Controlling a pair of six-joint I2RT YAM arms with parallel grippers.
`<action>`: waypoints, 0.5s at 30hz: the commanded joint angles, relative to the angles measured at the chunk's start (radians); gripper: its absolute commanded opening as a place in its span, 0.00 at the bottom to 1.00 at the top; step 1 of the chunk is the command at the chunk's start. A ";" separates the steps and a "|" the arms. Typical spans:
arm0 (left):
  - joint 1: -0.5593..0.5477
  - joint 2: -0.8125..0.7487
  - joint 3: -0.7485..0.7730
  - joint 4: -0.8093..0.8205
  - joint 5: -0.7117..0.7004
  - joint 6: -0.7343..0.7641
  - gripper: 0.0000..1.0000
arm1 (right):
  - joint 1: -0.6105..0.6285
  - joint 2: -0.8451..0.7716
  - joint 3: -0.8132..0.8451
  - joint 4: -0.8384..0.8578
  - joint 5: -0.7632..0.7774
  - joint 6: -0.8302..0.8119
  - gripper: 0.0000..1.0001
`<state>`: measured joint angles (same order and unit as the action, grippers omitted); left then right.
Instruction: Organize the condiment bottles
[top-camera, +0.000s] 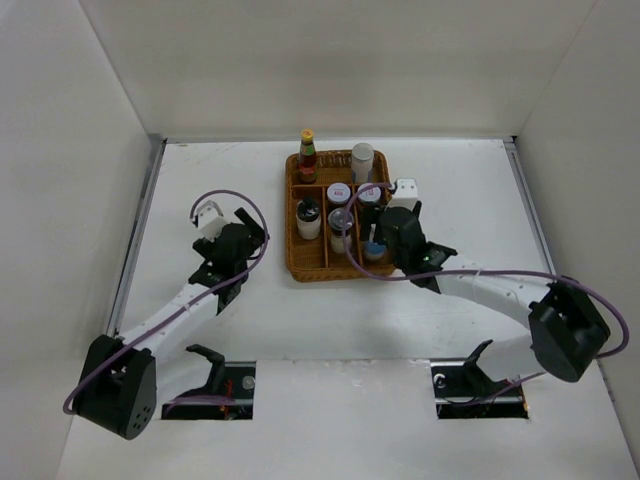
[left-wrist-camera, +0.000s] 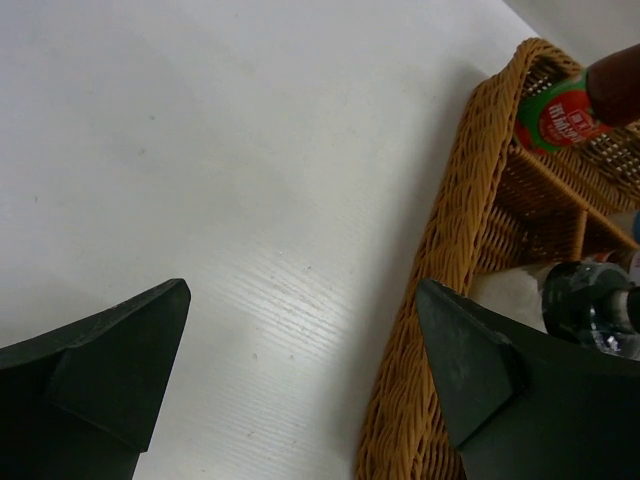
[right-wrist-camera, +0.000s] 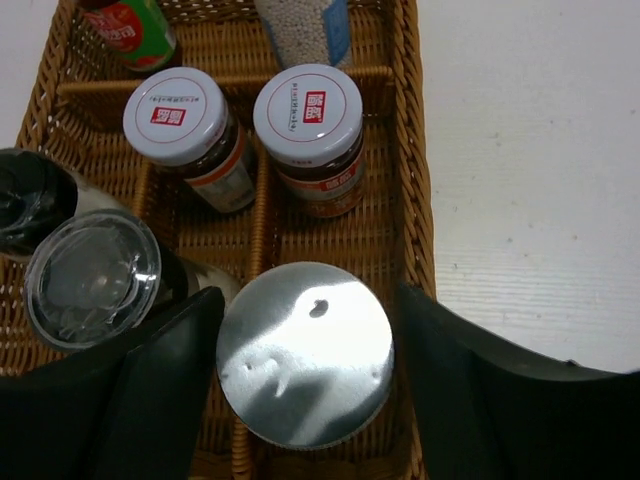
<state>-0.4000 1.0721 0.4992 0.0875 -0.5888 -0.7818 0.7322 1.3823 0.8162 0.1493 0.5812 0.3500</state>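
The condiment bottles stand in the wicker tray. A red sauce bottle and a white shaker are in the far row. Two white-lidded jars stand in the middle. A clear-lidded bottle and a black-capped one are on the left. My right gripper straddles a silver-lidded shaker in the near right compartment, open, with a thin gap at the right finger. My left gripper hangs open over bare table just left of the tray.
The tray's woven left wall rises close beside my left gripper's right finger. White walls enclose the table on three sides. The tray's right rim runs just inside my right gripper's right finger.
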 joint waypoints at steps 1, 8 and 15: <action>0.002 0.014 0.058 -0.014 0.006 -0.011 1.00 | 0.020 -0.037 0.009 0.081 0.038 -0.025 0.89; 0.005 0.035 0.098 -0.045 -0.003 -0.008 1.00 | 0.022 -0.251 -0.022 0.076 0.124 -0.035 1.00; -0.006 0.051 0.133 -0.058 -0.003 -0.005 1.00 | -0.021 -0.511 -0.173 0.091 0.253 0.015 1.00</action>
<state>-0.4000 1.1179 0.5819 0.0341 -0.5892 -0.7822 0.7330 0.9276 0.7120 0.2100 0.7357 0.3347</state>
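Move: The white bottle with the blue band is between the right hand's fingers, its middle about 3 cm below the pads, already down in the basket's near right compartment. Counted from that hand, the black-capped bottle is some 7 cm to the left and level, one jar roughly 7 cm straight ahead, and the other about 7 cm ahead and 6 cm left. From the idle left hand, the white bottle lies about 27 cm right and 2 cm ahead. Straight up at first, then upward and to the right with a little backward drift, the right hand leaves the white bottle: its partly opened fingers spread fully, let go, and climb roughly 13 cm while swinging about 7 cm right, out past the basket's right rim. The wrist tips the fingers up some 20 degrees and rolls its left side up as it goes. ##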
